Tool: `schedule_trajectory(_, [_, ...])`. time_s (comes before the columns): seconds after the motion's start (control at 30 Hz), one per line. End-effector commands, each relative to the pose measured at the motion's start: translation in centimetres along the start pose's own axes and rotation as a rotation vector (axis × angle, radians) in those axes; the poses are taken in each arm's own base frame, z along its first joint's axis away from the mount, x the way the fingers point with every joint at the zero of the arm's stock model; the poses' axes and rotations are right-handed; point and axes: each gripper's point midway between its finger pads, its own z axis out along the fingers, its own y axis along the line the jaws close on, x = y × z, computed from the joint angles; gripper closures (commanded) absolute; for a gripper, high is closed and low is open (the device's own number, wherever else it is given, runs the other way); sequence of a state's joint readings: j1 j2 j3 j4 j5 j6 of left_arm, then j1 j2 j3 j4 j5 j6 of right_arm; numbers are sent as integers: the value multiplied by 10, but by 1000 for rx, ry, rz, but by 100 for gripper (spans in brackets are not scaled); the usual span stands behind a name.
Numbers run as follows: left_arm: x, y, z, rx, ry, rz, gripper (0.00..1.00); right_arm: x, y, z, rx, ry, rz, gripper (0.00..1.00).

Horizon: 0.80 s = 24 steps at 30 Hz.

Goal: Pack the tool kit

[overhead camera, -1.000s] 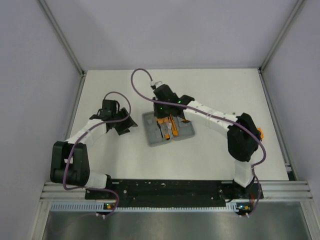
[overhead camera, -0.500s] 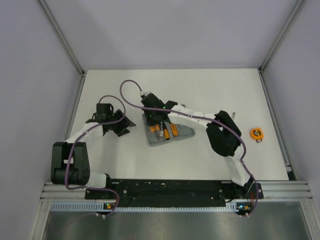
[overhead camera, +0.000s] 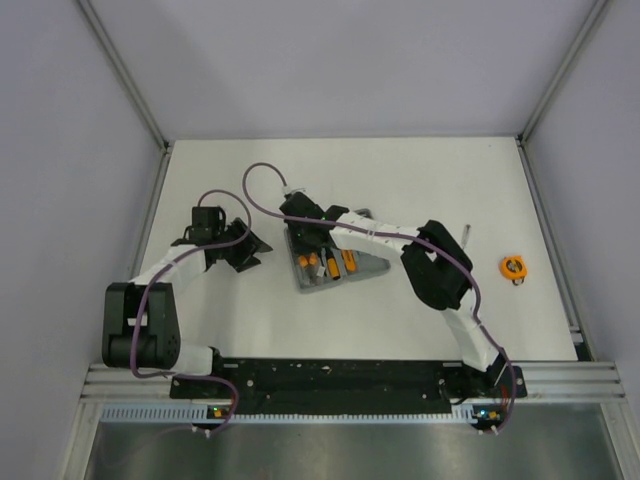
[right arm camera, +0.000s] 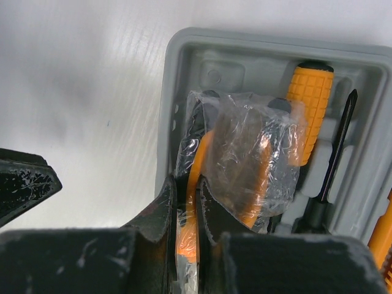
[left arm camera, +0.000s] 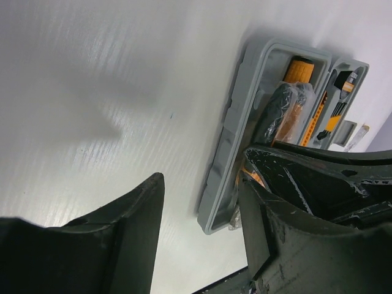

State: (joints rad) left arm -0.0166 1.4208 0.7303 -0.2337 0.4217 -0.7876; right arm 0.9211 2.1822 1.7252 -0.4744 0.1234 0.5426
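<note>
The grey case point(overhead camera: 372, 262) lies open mid-table with orange-and-black screwdrivers point(overhead camera: 347, 262) in its slots. My right gripper point(overhead camera: 306, 240) hangs over the case's left part. In the right wrist view that gripper point(right arm camera: 188, 211) is shut on the plastic-wrapped orange-and-black pliers point(right arm camera: 245, 165), which sit low in the case's left slot point(right arm camera: 177, 55) beside an orange-handled screwdriver point(right arm camera: 311, 101). My left gripper point(overhead camera: 245, 250) stands open just left of the case, and in its wrist view this gripper point(left arm camera: 199, 211) holds nothing, with the case rim point(left arm camera: 229, 135) beyond. The round tape measure point(overhead camera: 514, 267) lies on the table far right.
A small grey item point(overhead camera: 467, 232) lies on the table between the case and the tape measure. Grey walls enclose the white table on three sides. The right arm's elbow point(overhead camera: 435, 265) hangs over the table right of the case.
My right gripper has moved left and down over the case with the pliers. Its elbow swung inward, uncovering the tape measure. The left gripper stayed nearly in place.
</note>
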Motion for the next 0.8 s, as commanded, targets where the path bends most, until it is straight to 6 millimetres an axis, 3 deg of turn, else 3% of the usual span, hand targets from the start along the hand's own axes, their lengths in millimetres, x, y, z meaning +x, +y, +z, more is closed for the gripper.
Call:
schedule_trajectory(0.0, [-3, -2, 3, 24, -5, 10, 44, -26, 12, 0, -4, -89, 42, 100])
schedule_trajectory(0.07, [-3, -2, 3, 26, -3, 10, 45, -25, 11, 3, 2, -87, 46, 98])
schedule_trajectory(0.17, [-3, -1, 4, 25, -2, 6, 44, -26, 11, 3, 4, -90, 51, 84])
schedule_trajectory(0.27, [-3, -1, 4, 26, -3, 10, 45, -31, 14, -2, -8, -100, 51, 76])
schedule_trajectory(0.53, [-2, -1, 5, 26, 3, 8, 44, -39, 22, -14, -45, -113, 68, 68])
schedule_trajectory(0.77, [-1, -9, 5, 72, 20, 12, 43, -61, 28, -45, -68, -179, 72, 66])
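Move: The bagged pliers, still pinched by the right fingers low in the kit's left tray, have their middle only about 1 cm right of the right hand, 1 cm back and 1 cm below. A chisel-like tool's orange grip lies roughly 4 cm right and 2 cm ahead of that hand; the screwdriver's orange grip is some 7 cm right and 6 cm back. From the idle left hand, the bagged pliers are about 10 cm right, level ahead, and 4 cm below. Forward by barely 1 cm, with hardly any turn, the right hand eases along the bagged pliers in the left tray, then stays there at the same height. As it slows, its fingers open from nearly shut to about a third, letting go of the bag while the tips remain low on either side of one orange handle. ##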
